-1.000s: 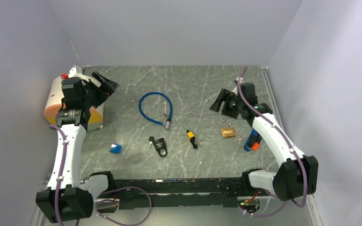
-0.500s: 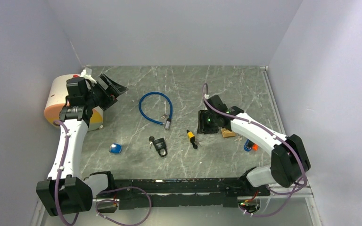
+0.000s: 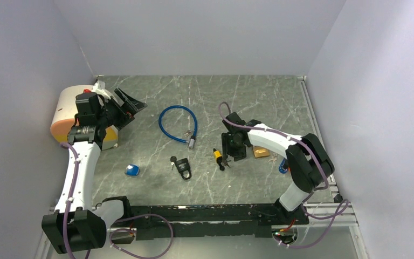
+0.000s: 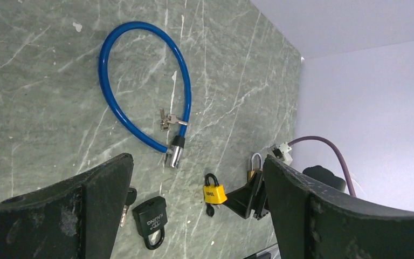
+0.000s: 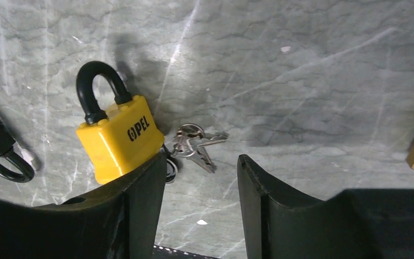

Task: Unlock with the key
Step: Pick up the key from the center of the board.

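Observation:
A yellow padlock [image 5: 119, 143] with a black shackle lies flat on the marble table [image 3: 210, 97]. A small bunch of silver keys [image 5: 194, 144] on a ring rests against its base. My right gripper [image 5: 197, 170] hovers low over them, open, with the keys between its fingertips. Its left finger [image 5: 140, 189] overlaps the padlock's bottom corner. From above, the right gripper [image 3: 230, 154] sits just right of the yellow padlock [image 3: 218, 156]. My left gripper [image 3: 129, 102] hangs wide open and empty at the far left. It looks across at the yellow padlock [image 4: 214, 194].
A blue cable lock [image 3: 178, 121] with a key in it lies mid-table. A black padlock [image 3: 183, 166] is in front of it, and a brass padlock [image 3: 260, 151] sits under my right arm. A small blue item [image 3: 132, 170] lies left. A white-orange roll [image 3: 64, 113] stands by the left wall.
My right arm swung left and down from beside the brass padlock to the yellow padlock, and its jaws narrowed. My left gripper shifted slightly right and stayed open.

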You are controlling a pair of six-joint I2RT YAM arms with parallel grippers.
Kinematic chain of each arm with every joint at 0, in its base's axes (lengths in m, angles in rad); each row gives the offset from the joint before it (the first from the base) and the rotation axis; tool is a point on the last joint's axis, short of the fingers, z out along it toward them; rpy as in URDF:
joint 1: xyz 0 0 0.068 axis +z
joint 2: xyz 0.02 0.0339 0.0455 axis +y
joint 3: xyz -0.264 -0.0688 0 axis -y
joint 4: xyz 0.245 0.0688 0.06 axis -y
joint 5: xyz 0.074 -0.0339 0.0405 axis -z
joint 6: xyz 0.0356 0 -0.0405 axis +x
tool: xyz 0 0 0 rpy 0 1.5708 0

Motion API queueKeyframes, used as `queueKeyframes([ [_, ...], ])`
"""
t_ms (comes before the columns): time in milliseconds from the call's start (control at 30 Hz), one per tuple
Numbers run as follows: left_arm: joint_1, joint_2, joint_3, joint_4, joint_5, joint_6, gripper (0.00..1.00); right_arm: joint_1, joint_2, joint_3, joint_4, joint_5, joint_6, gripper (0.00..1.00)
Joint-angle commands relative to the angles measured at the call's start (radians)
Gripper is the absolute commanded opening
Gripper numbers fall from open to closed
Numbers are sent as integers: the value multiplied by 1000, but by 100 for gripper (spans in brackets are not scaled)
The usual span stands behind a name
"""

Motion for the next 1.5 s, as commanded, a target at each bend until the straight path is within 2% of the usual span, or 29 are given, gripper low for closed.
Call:
queueKeyframes([
  [0, 3, -30, -2, -16, -21, 22, 94, 31, 19, 65, 12, 7, 36, 55],
  [267, 4, -45, -7, -40, -39, 38, 94, 79, 74, 87, -15, 82, 50, 52],
  [400, 4, -48, -13, -44, -41, 41, 94, 94, 98, 98, -35, 128, 56, 47],
  [567, 3, -49, -19, -48, -40, 47, 94, 105, 100, 100, -48, 183, 61, 29],
  [767, 3, -39, -22, -40, -1, 58, 94, 104, 70, 81, 8, 187, 48, 0],
  [967, 4, 2, 7, -65, 30, 56, 94, 104, -30, 42, 85, 185, 34, 0],
  [1167, 3, 5, -13, 2, 90, 31, 94, 104, -175, 3, 159, 224, 11, 0],
  [1267, 1, 3, -31, 64, 171, 11, 94, 104, -260, -15, 226, 211, -25, 0],
  [1367, -1, 3, -55, 161, 268, -33, 94, 103, -338, -3, 309, 136, -109, 0],
  [1467, -32, 4, -77, 296, 347, -112, 94, 104, -400, 20, 414, -27, -189, 0],
])
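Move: The keys on their ring lie just under the right hand's parted fingers, about 2 cm to its left, 1 cm ahead and 2 cm below. The yellow padlock lies close beside them, 5 cm left of that hand and 2 cm ahead; the brass padlock stands some 10 cm to its right and 4 cm ahead. From the left hand the keys lie roughly 30 cm right, 8 cm back and 25 cm down. The right hand shifts 2 cm left, dips, pinches the keys, then lifts them about 13 cm, drifting forward. ##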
